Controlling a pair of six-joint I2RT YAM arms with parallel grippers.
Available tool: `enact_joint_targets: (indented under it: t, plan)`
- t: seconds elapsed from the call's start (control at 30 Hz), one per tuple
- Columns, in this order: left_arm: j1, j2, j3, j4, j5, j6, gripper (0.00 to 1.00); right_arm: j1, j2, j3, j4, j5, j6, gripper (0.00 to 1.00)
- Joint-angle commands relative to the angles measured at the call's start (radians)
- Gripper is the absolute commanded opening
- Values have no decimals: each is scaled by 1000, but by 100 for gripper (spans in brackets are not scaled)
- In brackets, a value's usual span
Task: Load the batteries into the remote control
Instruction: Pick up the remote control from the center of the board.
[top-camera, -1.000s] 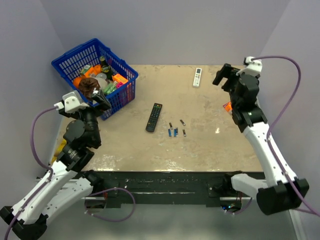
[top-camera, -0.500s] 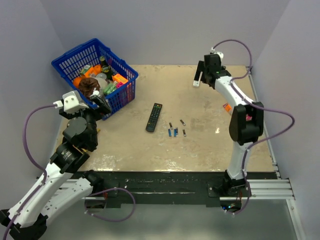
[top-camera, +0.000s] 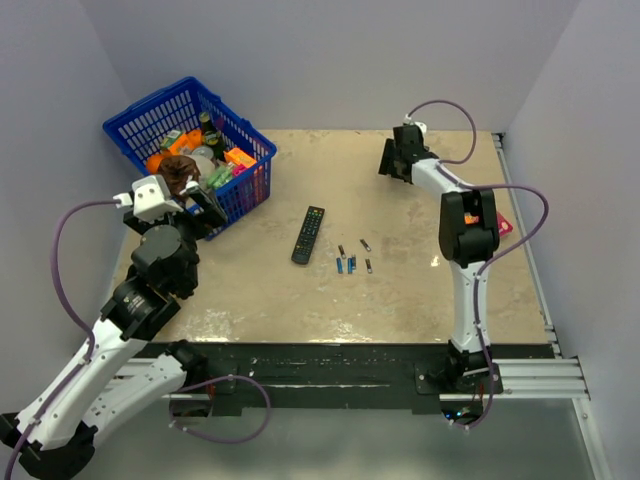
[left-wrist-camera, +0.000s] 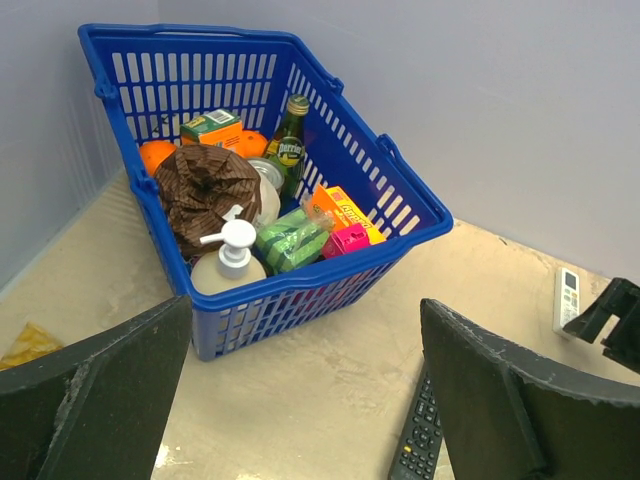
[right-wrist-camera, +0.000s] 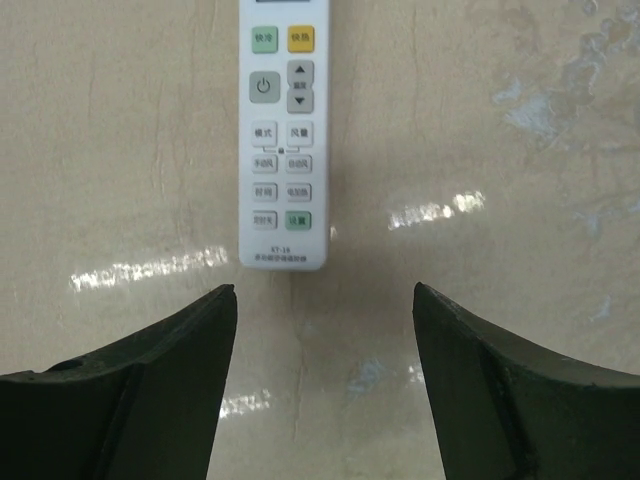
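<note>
The white remote control (right-wrist-camera: 283, 150) lies face up on the table at the far side, buttons showing. My right gripper (right-wrist-camera: 325, 292) hovers open just short of its near end, nothing between the fingers. From above, the right gripper (top-camera: 392, 158) covers the remote. The remote control (left-wrist-camera: 567, 298) also shows small at the right of the left wrist view, beside the right gripper (left-wrist-camera: 615, 320). Several small batteries (top-camera: 351, 263), two of them blue, lie loose mid-table. My left gripper (top-camera: 205, 210) hangs open beside the basket, empty (left-wrist-camera: 305, 305).
A blue basket (top-camera: 148, 102) full of groceries stands at the far left. A black remote (top-camera: 308, 234) lies left of the batteries. A pink-orange item (top-camera: 503, 224) sits by the right wall. A yellow scrap (left-wrist-camera: 30, 345) lies at the table's left edge.
My right arm has swung from the far right corner leftward and down over the white remote. The left arm has shifted slightly. The batteries and black remote have not moved.
</note>
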Motion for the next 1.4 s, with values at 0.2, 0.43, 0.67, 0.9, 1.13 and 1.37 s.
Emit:
enact_joint_targets:
  t: [0.2, 0.43, 0.67, 0.9, 1.13, 1.37]
  plan:
    - [5, 13, 66, -5, -14, -14, 100, 6, 164, 241, 19, -33, -11, 68]
    - [3, 19, 66, -10, -13, -28, 100, 6, 230, 348, -87, 19, 44, 56]
    - [5, 22, 49, -7, 27, -42, 100, 9, 150, 215, -75, 40, 74, 37]
    - [5, 73, 32, 93, 292, 18, 100, 7, -144, -110, 56, -65, 78, 20]
    - [6, 180, 27, 243, 624, 46, 100, 9, -481, -444, 200, -304, 151, 14]
    - [6, 287, 41, 381, 726, -17, 100, 24, -781, -699, 436, -634, 249, 13]
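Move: From the right gripper the white remote lies ahead, its middle about 10 cm forward, 2 cm left and 3 cm below; the orange box is some 13 cm back and 20 cm right. From the left gripper the black remote is about 15 cm ahead, 17 cm right and 32 cm down; the batteries lie roughly 8 cm ahead and 30 cm right, the blue basket 32 cm ahead and 13 cm left. Slide the right gripper forward about 5 cm and slightly down over the near end of the white remote, pinch its sides, then draw it back, up and left, rolling the hand left side up. As it retreats, swing the open left gripper about 15 cm right and a little forward towards the black remote, turning it some 35 degrees clockwise. ##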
